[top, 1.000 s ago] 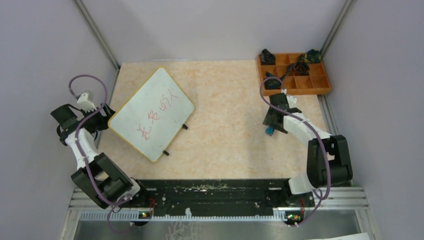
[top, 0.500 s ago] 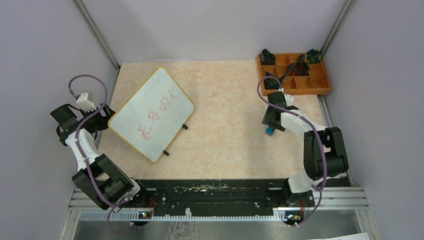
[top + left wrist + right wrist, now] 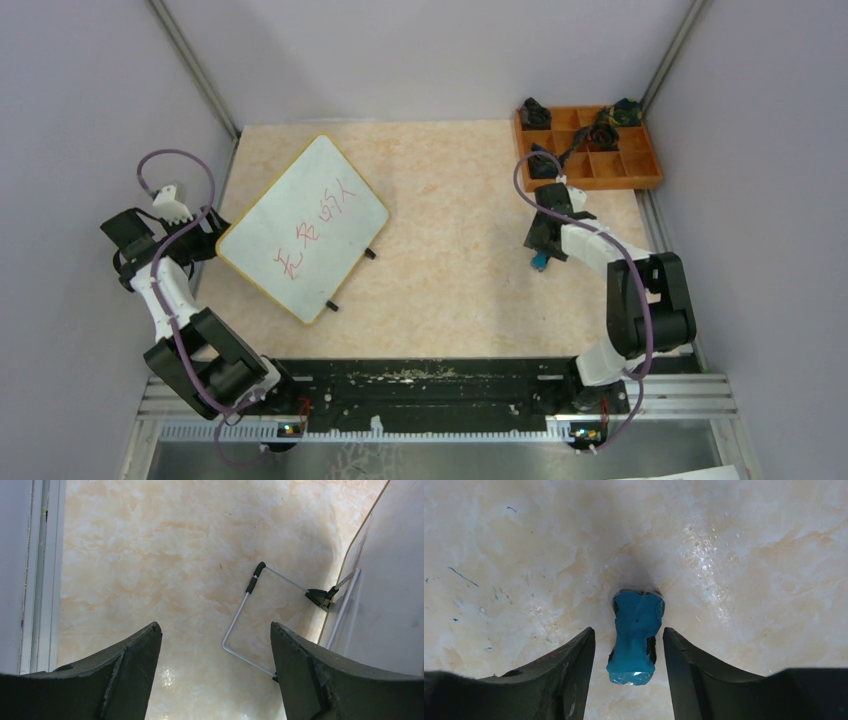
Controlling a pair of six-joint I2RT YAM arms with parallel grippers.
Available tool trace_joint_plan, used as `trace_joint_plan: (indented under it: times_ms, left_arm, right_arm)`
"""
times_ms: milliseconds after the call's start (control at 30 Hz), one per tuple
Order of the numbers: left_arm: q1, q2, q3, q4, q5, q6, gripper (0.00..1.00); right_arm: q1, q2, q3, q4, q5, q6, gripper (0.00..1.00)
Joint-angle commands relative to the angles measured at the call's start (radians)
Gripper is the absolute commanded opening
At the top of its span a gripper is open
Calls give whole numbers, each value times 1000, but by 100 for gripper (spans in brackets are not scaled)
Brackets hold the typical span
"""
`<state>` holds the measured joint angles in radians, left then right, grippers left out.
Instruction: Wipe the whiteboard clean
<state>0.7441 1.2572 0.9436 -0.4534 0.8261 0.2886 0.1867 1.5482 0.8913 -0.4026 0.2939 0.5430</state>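
Note:
The whiteboard (image 3: 303,228) lies tilted at the table's left, with red handwriting, a yellow edge and black feet. My left gripper (image 3: 200,243) is open and empty just off the board's left edge. In the left wrist view (image 3: 215,625) it looks down on the table, with the board's edge (image 3: 395,590) and its wire stand (image 3: 248,611) at the right. A small blue eraser (image 3: 540,262) lies on the table at the right. My right gripper (image 3: 628,630) is open and low, a finger on each side of the eraser (image 3: 636,635), with a small gap on both sides.
An orange-brown compartment tray (image 3: 640,160) with several dark items stands at the back right. Grey walls and metal rails close the table on the left, right and back. The marble-patterned tabletop (image 3: 450,200) lies between the board and the eraser.
My right arm's elbow has shifted a little to the left and back. Its gripper stays over the blue eraser. The left arm and the whiteboard have not moved.

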Motion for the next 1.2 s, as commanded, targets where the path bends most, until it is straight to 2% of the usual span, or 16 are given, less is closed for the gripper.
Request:
trace_joint_plan:
  times_ms: [0,767,900,1033,1100,1167]
  left_arm:
    - [5,-16,18,-9,11,4,85]
    - [6,-10,12,-19,11,7,85]
    - [5,-5,14,-19,22,3,85]
    - [6,-5,14,-23,22,3,85]
    - [6,-11,13,-23,19,7,85]
    - [5,-15,11,-24,19,11,85]
  right_arm:
    - [-6,13,8,44,3,8,53]
    - [-6,-8,-51,56,18,29,51]
    - [-6,-4,-60,60,18,27,41]
    - [-6,1,-61,62,11,26,27]
    - [-6,-9,-63,63,12,29,17]
    - [-6,-23,-60,59,11,26,0]
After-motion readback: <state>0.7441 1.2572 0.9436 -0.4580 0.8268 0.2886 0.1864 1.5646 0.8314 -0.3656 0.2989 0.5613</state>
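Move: The blue eraser lies flat almost directly beneath the right hand, its middle about 3 cm below and some 1 cm back, level with it left to right. The brown compartment box is farther out, roughly 27 cm ahead and 11 cm to the right; the black bunch in its near-left corner stands about 24 cm ahead, with no offset sideways. From the left hand, the eraser is some 70 cm to the right, 7 cm back and 16 cm down. Downwards onto the blue eraser goes the right hand, easing barely forward at first, then sinking and drawing back, about 2 cm down and just over 1 cm back in all, its attitude almost unchanged. Once low, the half-open fingers close from both sides and pinch the eraser's narrow waist. ##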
